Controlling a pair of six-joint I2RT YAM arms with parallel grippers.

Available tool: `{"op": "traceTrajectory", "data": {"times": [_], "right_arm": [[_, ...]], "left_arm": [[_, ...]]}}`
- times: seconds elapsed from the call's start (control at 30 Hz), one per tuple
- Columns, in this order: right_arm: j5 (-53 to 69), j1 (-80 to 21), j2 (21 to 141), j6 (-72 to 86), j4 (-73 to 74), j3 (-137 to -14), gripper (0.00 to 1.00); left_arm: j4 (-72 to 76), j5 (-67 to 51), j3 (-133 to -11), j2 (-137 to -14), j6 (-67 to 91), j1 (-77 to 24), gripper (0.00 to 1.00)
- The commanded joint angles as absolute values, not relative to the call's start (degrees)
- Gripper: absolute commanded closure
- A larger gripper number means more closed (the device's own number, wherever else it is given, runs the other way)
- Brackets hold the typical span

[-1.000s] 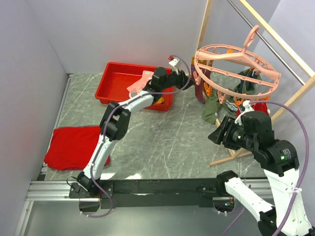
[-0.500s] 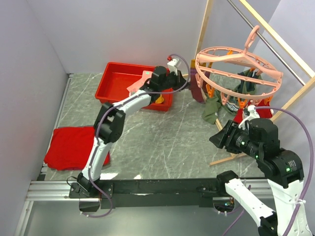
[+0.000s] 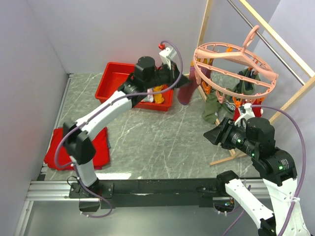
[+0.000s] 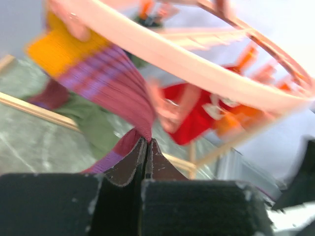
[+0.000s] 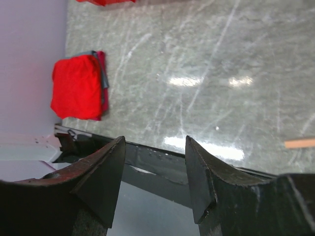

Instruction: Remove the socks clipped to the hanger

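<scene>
The round pink hanger hangs from the rail at the right. My left gripper is at the ring's left edge, shut on a maroon sock with purple stripes. In the left wrist view the sock stretches from the closed jaws up toward the blurred ring. I cannot tell whether a clip holds it. An olive green sock and a red sock hang under the ring. My right gripper hovers open and empty below the hanger.
A red bin with small fabric pieces sits at the back left. A folded red cloth lies at the near left, also in the right wrist view. The wooden-framed rail stands at the right, its foot by my right arm.
My left gripper has shut on the maroon sock and drawn it left, away from the ring, as the arm rose. The hanger swayed. My right arm shifted slightly.
</scene>
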State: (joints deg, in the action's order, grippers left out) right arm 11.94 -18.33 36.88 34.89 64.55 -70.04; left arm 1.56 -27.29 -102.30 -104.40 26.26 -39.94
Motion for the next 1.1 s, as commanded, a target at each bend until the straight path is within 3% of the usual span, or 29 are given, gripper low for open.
{"op": "traceTrajectory", "data": {"times": [0.0, 0.5, 0.83, 1.07], "right_arm": [[15.0, -18.1, 37.2, 35.5, 58.1, -69.9, 0.41], [17.2, -18.1, 37.0, 35.2, 55.6, -70.7, 0.41], [23.6, -18.1, 33.6, 34.8, 50.4, -69.0, 0.21], [25.6, -18.1, 34.3, 32.1, 47.4, -67.0, 0.19]], "left_arm": [[-2.7, -26.7, -97.3, -96.1, 25.6, -43.8, 0.99], [-8.3, -20.7, -91.7, -82.4, 28.0, -51.8, 0.99], [-6.4, -19.7, -90.0, -82.6, 33.6, -59.1, 0.99], [-5.2, -20.6, -90.3, -82.5, 35.2, -60.6, 0.99]]}}
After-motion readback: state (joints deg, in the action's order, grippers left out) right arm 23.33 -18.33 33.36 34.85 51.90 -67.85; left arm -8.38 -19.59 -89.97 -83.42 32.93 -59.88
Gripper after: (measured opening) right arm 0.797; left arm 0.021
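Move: The striped maroon sock is already pinched in the left fingers, its cuff still clipped to the hanger. The right gripper it is taken to waits about 23 cm back, 8 cm to the right and some 8 cm lower, so from the right hand the sock is 23 cm ahead, 8 cm left and 8 cm above. The middle of the hanger ring is level ahead with the left hand, roughly 18 cm to its right and 8 cm higher. The striped sock, still pinched in the shut left fingers, is drawn back about 20 cm and slightly up towards the right gripper, the left wrist turning a little clockwise. The right hand meanwhile rises and shifts left some 5 cm in all, tips up about 10 degrees and opens its fingers wider beside the sock's hanging foot; whether they touch it can't be made out. ##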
